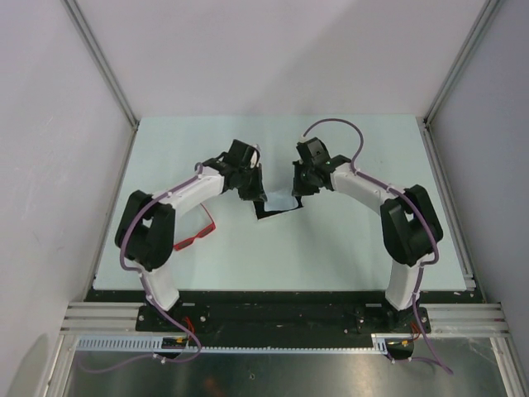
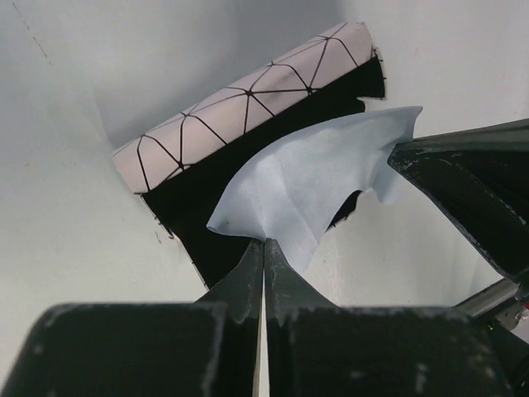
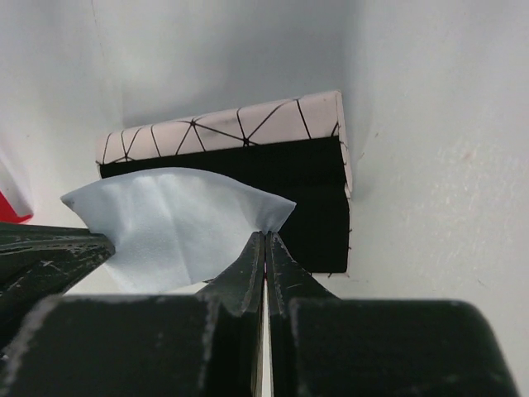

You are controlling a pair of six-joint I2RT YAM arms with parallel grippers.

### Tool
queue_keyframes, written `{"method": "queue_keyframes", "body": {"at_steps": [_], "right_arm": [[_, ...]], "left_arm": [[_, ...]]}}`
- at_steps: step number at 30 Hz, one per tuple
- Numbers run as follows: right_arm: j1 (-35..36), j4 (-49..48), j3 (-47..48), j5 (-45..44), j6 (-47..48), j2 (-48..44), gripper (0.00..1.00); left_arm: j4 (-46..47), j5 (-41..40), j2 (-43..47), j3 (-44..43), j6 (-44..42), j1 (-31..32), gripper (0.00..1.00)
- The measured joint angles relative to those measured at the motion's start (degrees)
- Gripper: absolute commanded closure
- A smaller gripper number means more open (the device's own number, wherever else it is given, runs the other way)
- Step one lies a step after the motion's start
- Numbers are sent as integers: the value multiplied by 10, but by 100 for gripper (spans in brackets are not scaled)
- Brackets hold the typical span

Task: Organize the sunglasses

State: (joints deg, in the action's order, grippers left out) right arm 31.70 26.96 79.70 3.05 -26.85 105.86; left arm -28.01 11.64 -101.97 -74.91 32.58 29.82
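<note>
My left gripper (image 2: 264,241) and right gripper (image 3: 266,234) are each shut on a corner of the light-blue cloth (image 2: 318,182), holding it stretched above the open white case (image 2: 240,103) with its black lining. The cloth also shows in the right wrist view (image 3: 178,223), over the case (image 3: 223,128). From above, both grippers, left (image 1: 252,192) and right (image 1: 302,187), meet over the case (image 1: 277,208) at mid-table. The red sunglasses (image 1: 198,233) lie on the table beside my left arm, partly hidden by it. A red sliver (image 3: 12,207) shows at the right wrist view's left edge.
Pale green table (image 1: 331,248) bounded by white walls and aluminium rails (image 1: 99,58) at the sides. A black strip (image 1: 273,294) marks the near edge by the arm bases.
</note>
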Motion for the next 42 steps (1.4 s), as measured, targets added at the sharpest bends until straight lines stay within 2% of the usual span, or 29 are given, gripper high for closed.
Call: {"method": "queue_keyframes", "body": {"at_steps": [13,26,42], "right_arm": [[-6,13,68,-5,21,79,100],[-11,21,70,-9,21,115,100],[-11,-24,64,-34,21,124,100]], "left_arm": [[0,-36,-68,-29,-7,0,100],[0,-64,-104,-37,-17,0,100],[-5,-81,-114,-47,-17,1,100]]}}
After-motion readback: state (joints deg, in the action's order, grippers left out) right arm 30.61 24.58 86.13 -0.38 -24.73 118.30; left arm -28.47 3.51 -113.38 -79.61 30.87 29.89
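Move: Both hands already hold the cloth stretched between them above the open case. Its middle lies about 2 cm ahead of the left hand, 5 cm to its right and 8 cm below; from the right hand it is some 1 cm ahead, 5 cm to the left and 8 cm down. The case's lattice-patterned strip runs along the far side, roughly 3 cm beyond that middle. The red sunglasses lie about 22 cm left of the left hand and 5 cm nearer the base. Still pinching a far corner each, the shut grippers lower the cloth about 6 cm into the open case, easing it forward so that its held edge comes up to the near side of the lattice strip. The left hand goes some 2.5 cm forward and slightly left, rolling about 10 degrees with its left side rising; the right goes about 4 cm forward. ##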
